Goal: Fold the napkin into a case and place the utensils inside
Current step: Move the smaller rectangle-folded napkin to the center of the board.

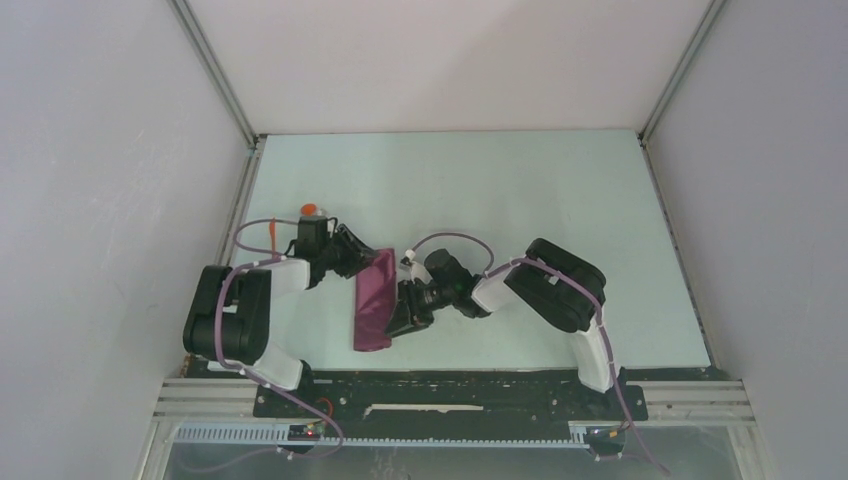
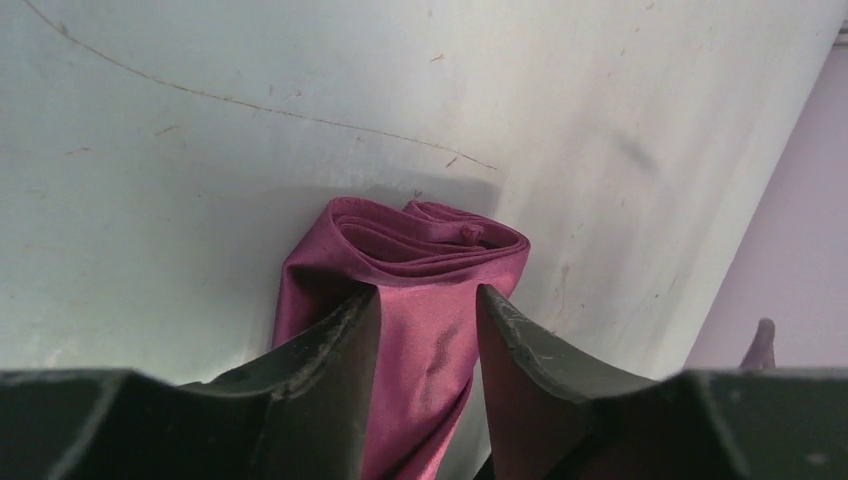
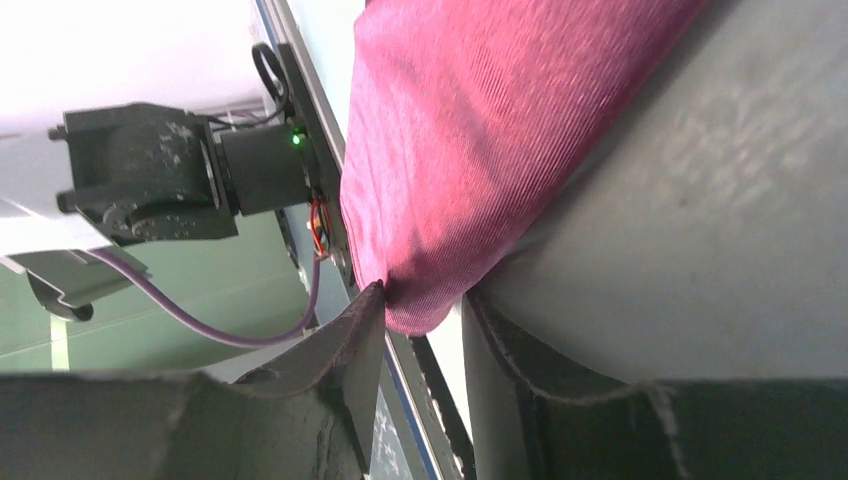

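Observation:
The maroon napkin [image 1: 372, 305] lies on the table as a long narrow folded strip, running from near to far. My left gripper [image 1: 362, 262] is at its far end. In the left wrist view the napkin [image 2: 400, 250] passes between the jaws of the left gripper [image 2: 428, 300], bunched narrower there, with rolled folds beyond the tips. My right gripper [image 1: 398, 318] is at the strip's right side; the right gripper [image 3: 422, 300] has a corner of the napkin [image 3: 480, 130] between its part-open tips. An orange utensil [image 1: 310, 209] with a round end shows behind the left arm, mostly hidden.
The pale table [image 1: 520, 200] is enclosed by white walls on three sides. A black rail [image 1: 450, 390] with the arm bases runs along the near edge. The left arm's purple cable [image 1: 255, 228] loops near the left wall.

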Controlling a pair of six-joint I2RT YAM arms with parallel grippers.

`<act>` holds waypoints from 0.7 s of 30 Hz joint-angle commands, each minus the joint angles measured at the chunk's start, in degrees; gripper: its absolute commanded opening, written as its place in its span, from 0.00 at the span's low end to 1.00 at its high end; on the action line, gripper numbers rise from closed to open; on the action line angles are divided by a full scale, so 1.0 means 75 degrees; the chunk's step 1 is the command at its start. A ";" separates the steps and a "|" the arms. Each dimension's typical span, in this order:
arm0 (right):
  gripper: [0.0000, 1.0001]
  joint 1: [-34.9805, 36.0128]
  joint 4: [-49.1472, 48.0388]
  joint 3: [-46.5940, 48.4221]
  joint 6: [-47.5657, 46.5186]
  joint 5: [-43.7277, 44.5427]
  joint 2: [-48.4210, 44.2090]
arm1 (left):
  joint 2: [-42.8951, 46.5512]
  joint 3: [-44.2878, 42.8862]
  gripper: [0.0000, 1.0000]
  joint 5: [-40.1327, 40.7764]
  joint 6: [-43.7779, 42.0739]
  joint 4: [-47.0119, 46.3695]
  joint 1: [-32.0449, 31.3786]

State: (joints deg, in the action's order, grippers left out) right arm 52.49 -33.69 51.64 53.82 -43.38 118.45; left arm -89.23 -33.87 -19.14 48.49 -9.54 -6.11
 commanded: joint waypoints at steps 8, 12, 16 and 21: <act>0.42 0.0110 -0.0066 0.1150 0.0348 0.0248 0.0675 | 0.2280 -0.1081 0.74 0.0720 -0.0747 0.2220 0.0033; 0.48 -0.0011 0.0388 0.1315 0.0158 0.0193 0.0520 | 0.2477 -0.1756 0.86 0.1331 -0.1264 0.3427 0.0287; 0.61 -0.0279 0.3233 0.1221 -0.1519 0.1119 -0.0819 | 0.1782 -0.2728 0.86 0.2132 -0.1721 0.4529 0.0979; 0.65 -0.0548 0.5394 0.0793 -0.3229 0.2273 -0.2332 | -0.0428 -0.4986 0.79 0.4597 -0.2964 0.6194 0.1108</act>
State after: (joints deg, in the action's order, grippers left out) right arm 50.46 -9.56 59.55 42.48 -34.15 110.13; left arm -82.54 -60.84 -0.82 35.20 24.56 1.69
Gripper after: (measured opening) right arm 0.641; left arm 0.824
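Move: The napkin's far end lies between my left fingers; its middle is about 9 cm back and 2 cm right of that hand, a centimetre lower. The spoon lies some 8 cm ahead and 12 cm left of my left hand, the knife about 3 cm ahead and 21 cm left, both also at table level. My right hand is at the napkin's near right corner, with the napkin's middle about 8 cm ahead and 3 cm left of it, a centimetre lower. My left fingers open wide as I come off the napkin's far end, lifting about 12 cm, then swinging left and a little forward over the spoon while the hand rolls some 25 degrees, left side up. Meanwhile my right fingers push the near right corner left and forward about 3 cm, then open, back off to the right and rise slightly, still easing forward. ##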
